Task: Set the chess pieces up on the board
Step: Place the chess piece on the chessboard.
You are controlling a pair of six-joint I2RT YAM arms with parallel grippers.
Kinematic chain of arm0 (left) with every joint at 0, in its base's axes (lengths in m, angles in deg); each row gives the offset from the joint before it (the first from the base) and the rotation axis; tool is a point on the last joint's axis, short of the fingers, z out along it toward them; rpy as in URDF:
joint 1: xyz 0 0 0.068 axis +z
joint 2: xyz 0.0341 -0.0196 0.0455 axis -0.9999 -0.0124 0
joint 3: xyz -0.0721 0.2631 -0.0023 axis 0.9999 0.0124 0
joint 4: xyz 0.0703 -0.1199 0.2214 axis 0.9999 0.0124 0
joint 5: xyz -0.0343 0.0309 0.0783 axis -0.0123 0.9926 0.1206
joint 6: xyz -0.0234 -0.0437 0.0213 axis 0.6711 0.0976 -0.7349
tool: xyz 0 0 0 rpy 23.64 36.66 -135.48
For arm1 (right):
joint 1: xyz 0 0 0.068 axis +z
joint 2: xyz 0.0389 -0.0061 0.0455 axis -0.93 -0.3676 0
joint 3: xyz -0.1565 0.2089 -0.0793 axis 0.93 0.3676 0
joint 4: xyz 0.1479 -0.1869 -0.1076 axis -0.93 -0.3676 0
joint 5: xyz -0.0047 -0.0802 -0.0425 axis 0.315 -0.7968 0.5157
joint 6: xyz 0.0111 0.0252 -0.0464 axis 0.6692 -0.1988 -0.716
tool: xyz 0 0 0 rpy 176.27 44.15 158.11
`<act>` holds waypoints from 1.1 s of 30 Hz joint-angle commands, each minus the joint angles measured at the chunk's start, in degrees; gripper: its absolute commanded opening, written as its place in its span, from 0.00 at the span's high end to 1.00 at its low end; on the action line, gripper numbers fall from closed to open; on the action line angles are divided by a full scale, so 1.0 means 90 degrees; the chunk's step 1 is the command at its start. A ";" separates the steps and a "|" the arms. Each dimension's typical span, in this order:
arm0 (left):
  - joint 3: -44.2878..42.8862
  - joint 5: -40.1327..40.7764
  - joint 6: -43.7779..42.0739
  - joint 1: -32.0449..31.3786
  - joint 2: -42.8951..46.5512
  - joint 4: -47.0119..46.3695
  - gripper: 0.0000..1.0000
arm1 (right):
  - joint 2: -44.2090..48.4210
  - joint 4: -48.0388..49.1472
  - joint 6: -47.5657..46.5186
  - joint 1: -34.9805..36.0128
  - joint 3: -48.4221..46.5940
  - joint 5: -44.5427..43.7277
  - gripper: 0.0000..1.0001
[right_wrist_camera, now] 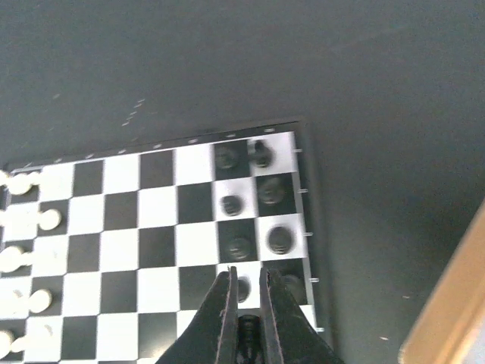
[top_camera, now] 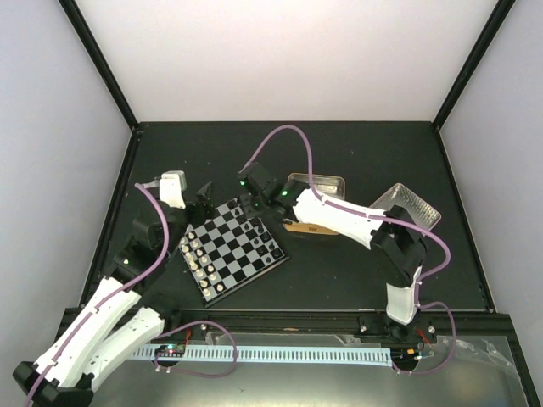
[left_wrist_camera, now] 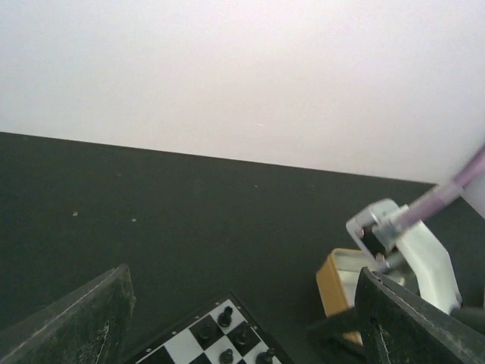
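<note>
The board (top_camera: pixel 222 229) lies at the table's middle left, turned at an angle. Black chess pieces (top_camera: pixel 259 231) fill its right-hand rows, and cream-white pieces (top_camera: pixel 199 264) line its left edge. My right gripper (right_wrist_camera: pixel 246 282) hovers over the black rows, shut on a small black chess piece (right_wrist_camera: pixel 248 334) pinched between its fingers. Several black pieces (right_wrist_camera: pixel 280 240) stand on the squares just ahead of it. My left gripper (left_wrist_camera: pixel 246 334) hangs open and holds nothing, just off the board's far corner (left_wrist_camera: pixel 186 343), where several black pieces (left_wrist_camera: pixel 225 316) show.
A gold-rimmed tin (top_camera: pixel 322 182) sits behind the right arm, with its silver lid (top_camera: pixel 416 208) further right. In the left wrist view the tin (left_wrist_camera: pixel 335 284) and the right arm's wrist (left_wrist_camera: pixel 413 246) are at the right. Black frame rails edge the table.
</note>
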 commanded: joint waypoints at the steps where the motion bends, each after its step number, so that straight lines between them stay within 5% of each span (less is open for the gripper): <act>1: 0.0067 0.0843 0.0273 0.0060 0.0290 0.0156 0.18 | -0.0325 -0.0209 -0.0525 0.0330 -0.0231 0.0047 0.97; 33: 0.0146 0.1074 0.0330 0.0058 0.0417 0.0175 0.16 | -0.1428 -0.0580 -0.0899 0.0836 -0.0290 -0.0107 0.95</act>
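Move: The right hand, a black piece pinched in its shut fingers, is bound for the empty square beside the black pawns, about 6 cm back, 2 cm left and 13 cm below. The nearest pawn stands about 4 cm back, 4 cm left of the hand, and a tall black piece about 5 cm back, 1 cm right. The tray is some 9 cm ahead, 19 cm right. From the empty left hand, the square lies roughly 8 cm back, 12 cm right and 27 cm below. The right hand keeps its pinch on the black piece and swings left and back almost level over the board, then sinks about 10 cm while still drawing back, the last part nearly straight down towards the empty square, its fingers steepening as the wrist turns some 15 degrees counter-clockwise. The left hand, open and empty, shifts about 3 cm left, clear of the board, and then waits. ##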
